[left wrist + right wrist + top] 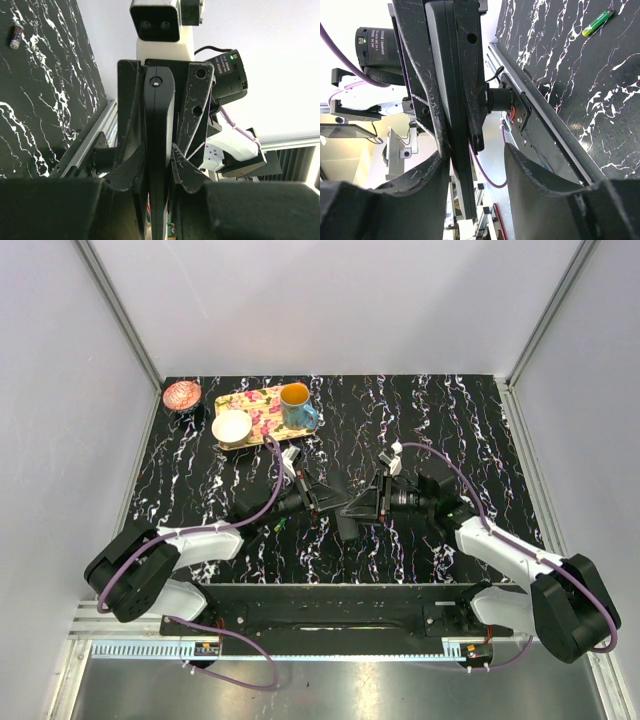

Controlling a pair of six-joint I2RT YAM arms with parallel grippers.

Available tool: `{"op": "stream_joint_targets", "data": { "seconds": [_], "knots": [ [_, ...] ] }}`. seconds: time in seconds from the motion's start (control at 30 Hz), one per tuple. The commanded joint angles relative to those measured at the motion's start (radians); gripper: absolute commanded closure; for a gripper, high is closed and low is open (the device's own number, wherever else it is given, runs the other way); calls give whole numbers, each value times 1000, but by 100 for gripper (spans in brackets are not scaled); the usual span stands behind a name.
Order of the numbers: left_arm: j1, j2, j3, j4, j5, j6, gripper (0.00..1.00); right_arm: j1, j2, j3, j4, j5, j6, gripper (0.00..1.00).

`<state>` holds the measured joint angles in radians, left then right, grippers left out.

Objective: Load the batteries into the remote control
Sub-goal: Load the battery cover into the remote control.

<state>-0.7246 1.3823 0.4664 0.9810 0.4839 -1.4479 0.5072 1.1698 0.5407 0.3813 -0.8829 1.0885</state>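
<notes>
The remote control (349, 518), a flat black slab, hangs edge-on above the middle of the table between both arms. My left gripper (160, 170) is shut on the remote control (159, 125), both fingers pressed against its faces. In the right wrist view the remote control (452, 75) rests against one finger of my right gripper (474, 152), while the other finger stands well apart, so that gripper is open. A green-and-yellow battery (598, 23) lies on the table; it is the battery (280, 526) near the left forearm. Another battery (15, 37), dark with a red end, lies apart.
At the back left a floral yellow tray (262, 418) carries a blue mug (296, 406) and a white bowl (231, 426). A pink bowl (182, 395) sits beside it. A metal rail (330, 605) runs along the near table edge.
</notes>
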Motion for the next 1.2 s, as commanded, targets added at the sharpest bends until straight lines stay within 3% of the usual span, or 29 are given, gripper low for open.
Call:
{"op": "stream_joint_targets", "data": {
  "seconds": [0.0,0.17,0.23,0.3,0.4,0.43,0.57,0.67,0.77,0.8,0.9,0.93,1.0,1.17],
  "knots": [
    [-16,-37,5,128,45,-9,100,-18,-6,62,-25,79,-22,47],
    [-15,-57,-8,105,41,9,100,-22,13,114,-28,62,-33,39],
    [-13,-61,0,88,38,18,100,-24,4,145,-80,49,-71,32],
    [-3,-65,11,64,35,37,100,-24,-21,168,-177,38,-111,22],
    [23,-54,29,51,33,44,100,-22,-71,208,-331,21,-202,17],
    [31,-48,40,51,39,44,100,-24,-87,220,-369,25,-244,10],
    [76,-17,61,67,55,35,100,-24,-174,234,-521,65,-311,5],
    [131,-5,71,58,71,43,100,-24,-226,255,-634,180,-377,5],
    [168,-9,67,12,88,69,100,-24,-292,271,-742,424,-426,5],
    [174,-15,78,-25,93,89,100,-24,-306,274,-772,531,-444,5],
    [179,-54,141,-310,85,251,100,-24,-331,281,-827,715,-473,5],
    [177,-63,164,-497,53,306,100,-24,-328,281,-840,751,-484,5],
    [179,-74,217,-640,22,423,100,-24,-315,281,-869,841,-512,5],
    [180,-17,348,-1013,-151,659,100,-24,-283,271,-884,906,-552,6]
  ]
}}
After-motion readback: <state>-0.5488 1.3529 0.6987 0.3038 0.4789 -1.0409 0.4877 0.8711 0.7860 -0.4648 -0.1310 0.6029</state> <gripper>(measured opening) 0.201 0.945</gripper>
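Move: The remote control, its battery cover already on, is in the left fingers; its middle lies about 1 cm nearer the base and 1 cm right of the left hand, level with it. From the right hand, that middle is some 1 cm ahead and 1 cm left, at the same height. A silver battery lies about 15 cm below the right hand and 1 cm back, with no sideways offset; the green one is roughly 18 cm left, 6 cm back and 16 cm below the left hand. The remote control stays pinched in the left hand while the right fingers spread from half open to wide and come free of it. The right hand lifts about 4 cm, then swings away right and forward, sinking again as its fingers turn down. The left hand then carries the remote forward, somewhat left and down towards the table, tipping its fingers down some 25 degrees. ##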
